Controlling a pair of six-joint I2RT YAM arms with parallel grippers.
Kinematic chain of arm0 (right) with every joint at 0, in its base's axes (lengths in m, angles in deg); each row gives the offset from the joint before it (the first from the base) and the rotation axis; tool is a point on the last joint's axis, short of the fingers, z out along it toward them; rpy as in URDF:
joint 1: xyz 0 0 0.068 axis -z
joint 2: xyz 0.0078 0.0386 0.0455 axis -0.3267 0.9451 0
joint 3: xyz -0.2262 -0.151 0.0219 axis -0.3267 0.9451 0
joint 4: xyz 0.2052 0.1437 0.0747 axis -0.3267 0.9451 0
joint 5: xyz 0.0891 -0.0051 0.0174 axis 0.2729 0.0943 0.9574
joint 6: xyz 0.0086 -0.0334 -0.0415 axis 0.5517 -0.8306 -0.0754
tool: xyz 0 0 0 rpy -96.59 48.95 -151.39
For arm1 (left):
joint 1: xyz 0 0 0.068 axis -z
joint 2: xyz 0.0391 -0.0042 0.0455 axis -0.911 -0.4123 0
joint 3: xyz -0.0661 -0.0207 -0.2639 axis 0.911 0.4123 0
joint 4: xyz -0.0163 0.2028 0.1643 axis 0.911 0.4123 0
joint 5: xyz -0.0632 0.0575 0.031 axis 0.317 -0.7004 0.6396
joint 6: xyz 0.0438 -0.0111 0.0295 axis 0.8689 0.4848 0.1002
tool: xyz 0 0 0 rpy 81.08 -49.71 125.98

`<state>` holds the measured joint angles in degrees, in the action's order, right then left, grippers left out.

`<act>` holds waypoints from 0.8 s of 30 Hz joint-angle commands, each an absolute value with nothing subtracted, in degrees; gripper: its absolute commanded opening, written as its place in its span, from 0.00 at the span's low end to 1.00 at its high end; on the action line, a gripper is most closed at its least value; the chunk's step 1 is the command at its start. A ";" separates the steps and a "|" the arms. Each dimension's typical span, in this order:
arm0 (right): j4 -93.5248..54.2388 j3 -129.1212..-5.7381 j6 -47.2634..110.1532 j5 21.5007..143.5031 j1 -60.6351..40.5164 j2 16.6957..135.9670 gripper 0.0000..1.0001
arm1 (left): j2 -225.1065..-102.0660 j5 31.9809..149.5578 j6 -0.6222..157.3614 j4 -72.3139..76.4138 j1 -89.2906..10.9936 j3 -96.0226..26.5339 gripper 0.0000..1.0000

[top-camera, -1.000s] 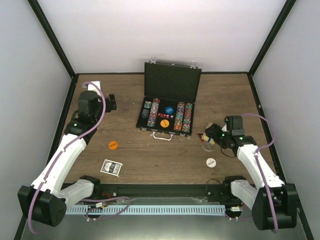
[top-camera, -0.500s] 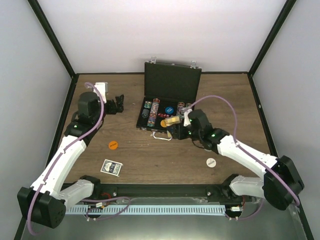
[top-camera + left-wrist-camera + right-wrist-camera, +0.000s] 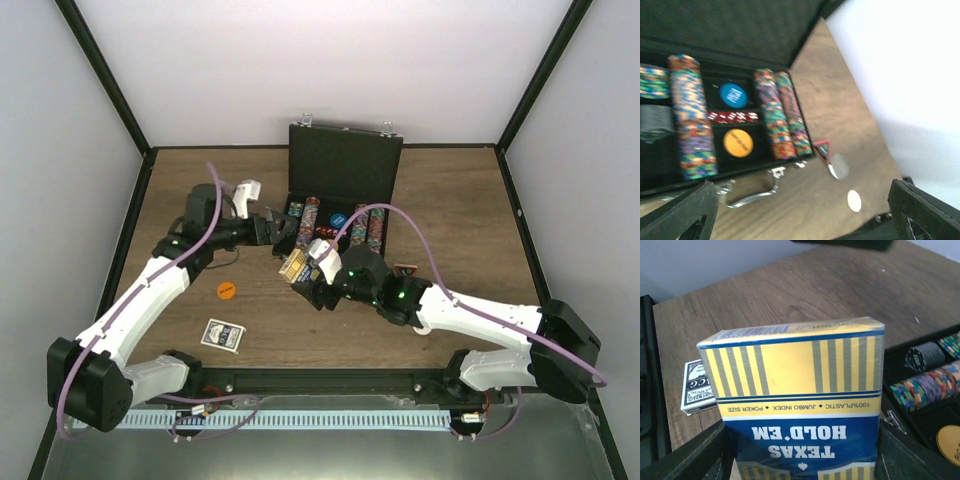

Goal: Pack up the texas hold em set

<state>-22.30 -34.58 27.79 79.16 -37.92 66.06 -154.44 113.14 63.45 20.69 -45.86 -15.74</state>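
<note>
The black case (image 3: 345, 160) stands open at the back centre, with rows of multicoloured chips (image 3: 689, 115) inside, a blue disc (image 3: 733, 95) and an orange disc (image 3: 738, 142). My right gripper (image 3: 302, 274) is shut on a yellow-and-blue Texas Hold'em card box (image 3: 795, 390), held in front of the case's left end. My left gripper (image 3: 283, 232) hangs open by that same end, with nothing between its fingers (image 3: 687, 212). A blue-backed deck (image 3: 222, 335) and another orange disc (image 3: 226, 290) lie on the table at the front left.
To the right of the case a dark triangle with a red edge (image 3: 822, 148) and a white disc (image 3: 854, 201) lie on the wood. The case's metal handle (image 3: 752, 187) sticks out toward me. Black frame posts border the table.
My right arm swung from the table's right side across the front of the case to its left end, carrying the card box. My left arm moved right toward the case.
</note>
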 commanded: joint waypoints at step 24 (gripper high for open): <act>-27.79 -38.70 19.88 69.79 -38.93 69.36 0.61 | -156.75 120.32 67.85 33.33 -38.18 -16.97 0.51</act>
<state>-25.78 -34.76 20.38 72.66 -38.78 68.35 -157.50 120.70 66.22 31.18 -38.91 -16.97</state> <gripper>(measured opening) 0.706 0.551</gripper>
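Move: The Texas Hold'em card box, already gripped in the right hand, sits about 7 cm back, 5 cm right and 5 cm below the left hand. The open chip case's tray is centred some 13 cm right, 5 cm ahead and 20 cm below the left hand; the loose orange disc lies roughly 13 cm left, 8 cm back and 22 cm down. From the right hand, the box's middle is about 2 cm ahead and 2 cm left, 1 cm up. Left hand reaches some 8 cm back, right and down to the right-held card box, fingers half closing around it. ##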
